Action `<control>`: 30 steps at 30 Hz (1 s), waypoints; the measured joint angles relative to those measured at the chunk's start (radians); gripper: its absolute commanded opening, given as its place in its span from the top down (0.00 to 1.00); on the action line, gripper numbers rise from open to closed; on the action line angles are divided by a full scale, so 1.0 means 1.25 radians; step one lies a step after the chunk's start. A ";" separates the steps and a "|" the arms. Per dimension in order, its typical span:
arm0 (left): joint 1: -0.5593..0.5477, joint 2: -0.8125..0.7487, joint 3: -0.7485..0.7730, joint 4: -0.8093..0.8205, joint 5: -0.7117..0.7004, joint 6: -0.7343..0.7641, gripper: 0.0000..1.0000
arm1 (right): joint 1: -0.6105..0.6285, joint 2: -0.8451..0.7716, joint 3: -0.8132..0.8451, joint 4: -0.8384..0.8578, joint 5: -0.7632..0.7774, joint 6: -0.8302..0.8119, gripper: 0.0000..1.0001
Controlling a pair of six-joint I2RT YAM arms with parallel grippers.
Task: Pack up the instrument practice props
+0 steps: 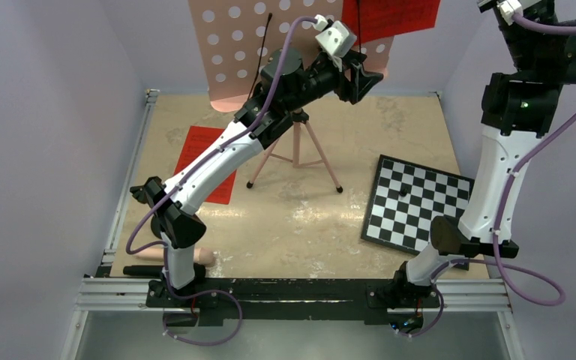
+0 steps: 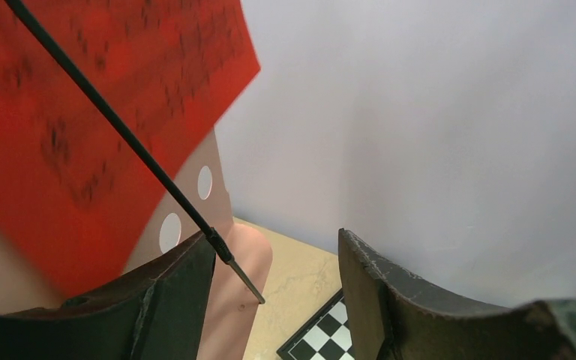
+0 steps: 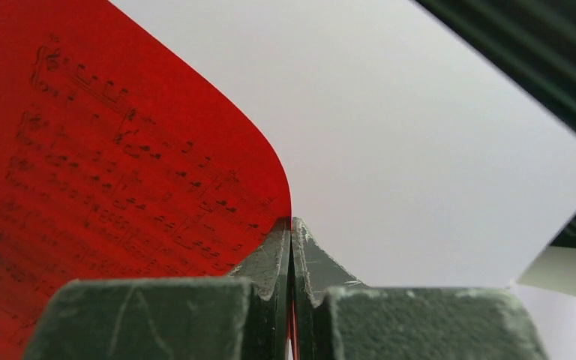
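The pink music stand stands at the back, its perforated desk (image 1: 232, 45) above tripod legs (image 1: 296, 154). My left gripper (image 1: 360, 75) is open beside the desk's right edge; in the left wrist view (image 2: 277, 292) a thin black holder wire (image 2: 120, 131) crosses just in front of the left finger (image 2: 165, 300). My right gripper (image 3: 291, 225) is shut on the edge of a red sheet-music page (image 3: 120, 172), held up at the desk's top right (image 1: 390, 19). A second red page (image 1: 206, 161) lies on the table. A pink rod (image 1: 187, 256) lies behind the left arm's base. I see no microphone.
A black-and-white checkerboard (image 1: 416, 202) lies on the right of the table, next to the right arm, and shows below the left jaws (image 2: 322, 337). Grey walls close in the back and sides. A black rail (image 1: 292, 289) runs along the near edge.
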 measured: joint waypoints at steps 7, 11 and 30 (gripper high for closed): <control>0.005 -0.007 -0.028 0.009 -0.001 0.009 0.26 | 0.001 -0.003 0.055 0.083 0.102 -0.001 1.00; 0.005 -0.016 -0.046 0.009 -0.001 0.022 0.23 | 0.001 -0.023 0.060 0.108 0.123 -0.002 1.00; 0.007 -0.301 -0.234 -0.002 -0.061 0.205 0.14 | 0.001 -0.412 -0.351 0.056 0.009 -0.021 1.00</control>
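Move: The right hand already pinches a corner of the red sheet of music, whose middle hangs about 12 cm to its left, 12 cm lower and some 4 cm farther out. The music stand's plate lies roughly 28 cm left, 10 cm ahead and 13 cm below it. From the left hand the sheet's middle is about 5 cm ahead, 6 cm right and 12 cm up; the black clip rod stands straight ahead some 5 cm and 8 cm up, the plate's middle 8 cm ahead, 11 cm left and 12 cm up. With its fingers kept shut on the corner, the right hand draws the sheet back out from behind the clip rod and away from the stand, some 17 cm towards its own base, arching up about 7 cm on the way, its fingers tipping upward, then sinking to nearly its starting height while that tilt partly eases. The left hand, beside the rod, first dips about 1 cm, then swings off to the left about 10 cm, rising and drawing back some 5 cm each along the front of the plate, its wrist turning about 15 degrees and its already parted fingers opening wider. ##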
